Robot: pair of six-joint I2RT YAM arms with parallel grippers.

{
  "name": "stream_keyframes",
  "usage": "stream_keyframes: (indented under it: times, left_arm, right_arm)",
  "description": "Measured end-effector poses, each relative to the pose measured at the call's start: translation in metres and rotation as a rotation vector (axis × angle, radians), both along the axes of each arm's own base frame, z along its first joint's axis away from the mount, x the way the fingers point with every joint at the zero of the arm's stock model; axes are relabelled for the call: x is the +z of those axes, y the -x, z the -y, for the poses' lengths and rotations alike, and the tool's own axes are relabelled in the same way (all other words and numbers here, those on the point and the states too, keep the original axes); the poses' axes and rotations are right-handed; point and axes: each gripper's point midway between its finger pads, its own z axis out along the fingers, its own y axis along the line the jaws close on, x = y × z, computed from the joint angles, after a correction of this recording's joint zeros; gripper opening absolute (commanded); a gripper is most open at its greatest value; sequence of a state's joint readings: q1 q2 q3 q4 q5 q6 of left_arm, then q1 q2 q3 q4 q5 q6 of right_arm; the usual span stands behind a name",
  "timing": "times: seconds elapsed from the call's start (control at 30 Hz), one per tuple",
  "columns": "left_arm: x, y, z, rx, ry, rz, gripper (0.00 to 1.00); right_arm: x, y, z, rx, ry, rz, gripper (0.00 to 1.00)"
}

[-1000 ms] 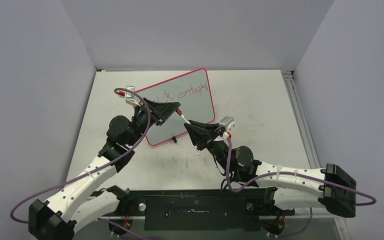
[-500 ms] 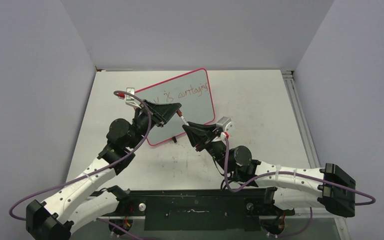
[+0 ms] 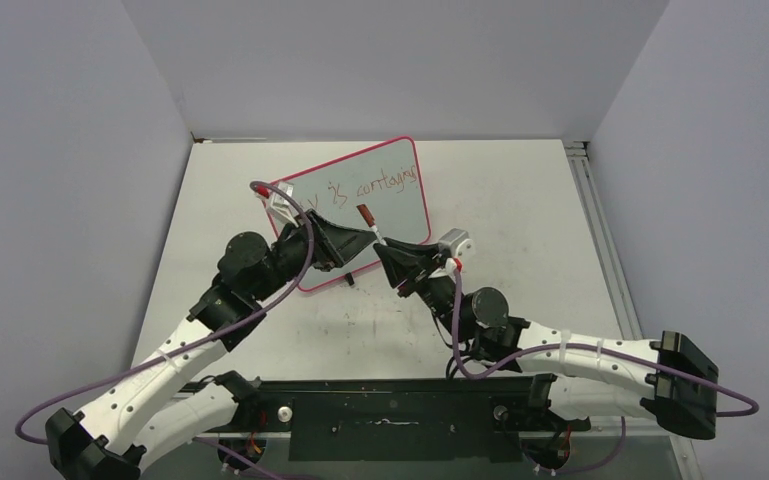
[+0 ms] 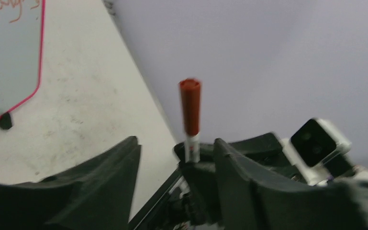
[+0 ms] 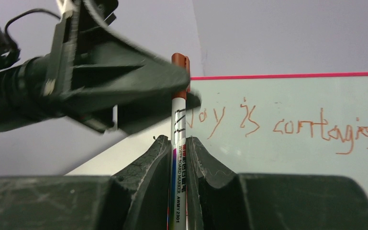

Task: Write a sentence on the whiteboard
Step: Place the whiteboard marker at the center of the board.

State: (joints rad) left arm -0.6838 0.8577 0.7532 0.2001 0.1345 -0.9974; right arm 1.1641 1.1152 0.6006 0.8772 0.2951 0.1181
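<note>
The whiteboard (image 3: 400, 215), pink-framed, lies tilted at the table's back left; it also shows in the right half of the right wrist view (image 5: 292, 172). The sentence (image 3: 375, 185) in reddish-brown runs along its far edge and reads about "Joy is contagious" (image 5: 287, 127). My right gripper (image 3: 388, 248) is shut on a white marker (image 5: 178, 139), which points up with its red cap (image 3: 365, 213) on. My left gripper (image 3: 368, 238) stands open just beside the marker, touching nothing. In the left wrist view the marker (image 4: 190, 108) rises beyond the gap between the spread fingers (image 4: 119, 167).
The board's small black foot (image 3: 348, 278) rests on the scuffed white tabletop. A metal rail (image 3: 595, 230) runs along the table's right edge. Grey walls close in the left, back and right. The right wrist's camera block (image 4: 318, 143) sits close behind the left fingers.
My left gripper has opened, let go of the marker's red cap and slid nearer and to the right. The capped marker stays in the right gripper.
</note>
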Motion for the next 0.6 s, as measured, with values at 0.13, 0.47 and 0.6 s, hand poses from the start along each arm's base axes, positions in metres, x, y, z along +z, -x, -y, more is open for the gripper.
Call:
stream_keyframes:
  times: [0.13, 0.47, 0.6]
  left_arm:
    - [-0.024, -0.011, -0.020, 0.022, -0.140, -0.051, 0.81]
    - [-0.017, -0.052, -0.104, 0.252, -0.403, 0.016, 0.90]
    - [-0.034, -0.068, -0.152, 0.385, -0.501, -0.026, 0.91]
  right_arm:
    - [0.005, -0.005, 0.022, -0.070, 0.001, -0.027, 0.05]
    - [-0.067, -0.036, 0.085, -0.387, 0.175, -0.282, 0.05]
    - [-0.099, -0.067, 0.125, -0.509, 0.212, -0.385, 0.05]
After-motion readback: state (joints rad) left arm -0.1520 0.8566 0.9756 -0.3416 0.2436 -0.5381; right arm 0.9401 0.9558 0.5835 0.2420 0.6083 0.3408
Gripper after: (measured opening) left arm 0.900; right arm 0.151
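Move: Pinched in the right hand, the capped marker is to go to the middle of the leaning whiteboard, about 21 cm ahead of that hand, 5 cm to its left and some 21 cm lower. The board's left foot clip is about 11 cm ahead, 6 cm left and 32 cm down; its right one 17 cm ahead, 5 cm right and 31 cm down. From the left hand, the board's middle is roughly 20 cm ahead, 4 cm left and 23 cm down; the marker stands right at its fingertips. Parting from each other, the right hand keeps its pinch on the capped marker and swings right, down and forward, about 12, 10 and 7 cm, turning some 30 degrees clockwise with its fingers tipping down. The left hand, already half open, opens wide and withdraws about 15 cm left and 7 cm forward, slightly down, its left side rolling up. ##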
